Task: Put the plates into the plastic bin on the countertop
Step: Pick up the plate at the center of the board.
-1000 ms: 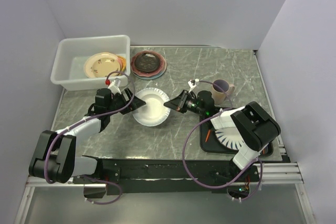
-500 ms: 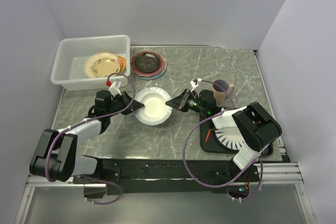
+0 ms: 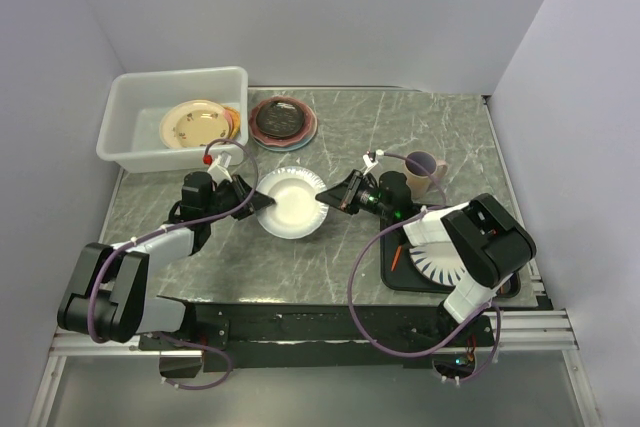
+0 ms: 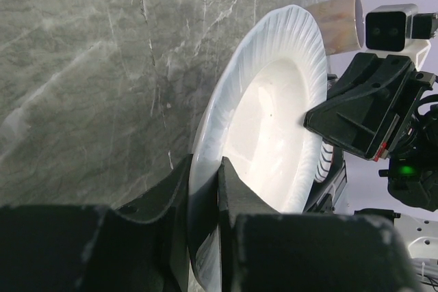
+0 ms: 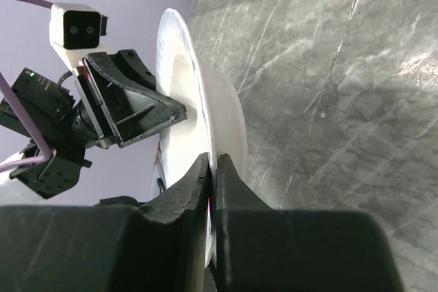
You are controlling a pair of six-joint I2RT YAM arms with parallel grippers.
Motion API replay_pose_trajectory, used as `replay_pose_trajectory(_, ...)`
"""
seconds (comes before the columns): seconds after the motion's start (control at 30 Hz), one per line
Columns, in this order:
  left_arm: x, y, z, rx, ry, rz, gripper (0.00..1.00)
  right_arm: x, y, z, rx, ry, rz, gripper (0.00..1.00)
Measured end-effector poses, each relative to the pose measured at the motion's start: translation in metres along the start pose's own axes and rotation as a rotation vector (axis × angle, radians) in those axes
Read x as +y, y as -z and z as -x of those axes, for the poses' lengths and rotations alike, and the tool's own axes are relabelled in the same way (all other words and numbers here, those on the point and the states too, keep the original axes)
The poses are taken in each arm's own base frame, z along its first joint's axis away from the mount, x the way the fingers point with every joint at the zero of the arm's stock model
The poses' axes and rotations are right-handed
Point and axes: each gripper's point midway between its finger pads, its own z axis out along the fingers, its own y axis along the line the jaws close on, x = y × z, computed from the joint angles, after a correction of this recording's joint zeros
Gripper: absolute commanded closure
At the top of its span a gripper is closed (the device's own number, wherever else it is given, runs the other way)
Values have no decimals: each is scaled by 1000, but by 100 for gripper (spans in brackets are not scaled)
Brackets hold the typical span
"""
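Note:
A white plate is held just above the countertop between both arms. My left gripper is shut on its left rim, and my right gripper pinches the right rim. In the left wrist view the plate runs between my left gripper jaws. In the right wrist view its rim sits between my right gripper jaws. The plastic bin at back left holds a tan-gold plate over an orange one. A dark brown pink-rimmed plate lies beside the bin.
A pinkish mug stands right of the right gripper. A black tray at the front right carries a striped white plate. Walls close in the counter on the left, back and right.
My left gripper has shut on the white plate's left rim. The plate and both arms have hardly moved. The right jaws look unchanged.

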Motion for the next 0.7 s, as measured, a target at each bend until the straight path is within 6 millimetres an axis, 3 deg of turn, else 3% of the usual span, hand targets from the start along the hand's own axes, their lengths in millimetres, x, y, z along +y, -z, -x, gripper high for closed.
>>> replay_pose_trajectory(0.23, 0, -1, -2, 4, 0, 5, 99, -3, -1, -1, 2, 1, -6, 65)
replay_pose_trajectory(0.7, 7, -2, -6, 7, 12, 37, 99, 5, -3, 0, 2, 18, 29, 28)
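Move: The left hand already pinches the white plate's left rim. The plate's middle lies about 7 cm to its right, level fore and aft; the plastic bin is its next place, some 22 cm ahead and 22 cm left, a little lower, and the plate stack about 21 cm ahead, 4 cm right. From the right hand, at the opposite rim, the plate's middle is about 7 cm left and 1 cm back, and the mug some 25 cm right, 5 cm ahead. The right fingers release the plate's right rim, spreading from nearly shut to about two-thirds open while that hand stays almost in place around the edge. The left fingers keep their pinch on the opposite rim, and the left hand sinks about 1 cm with hardly any tilt. ##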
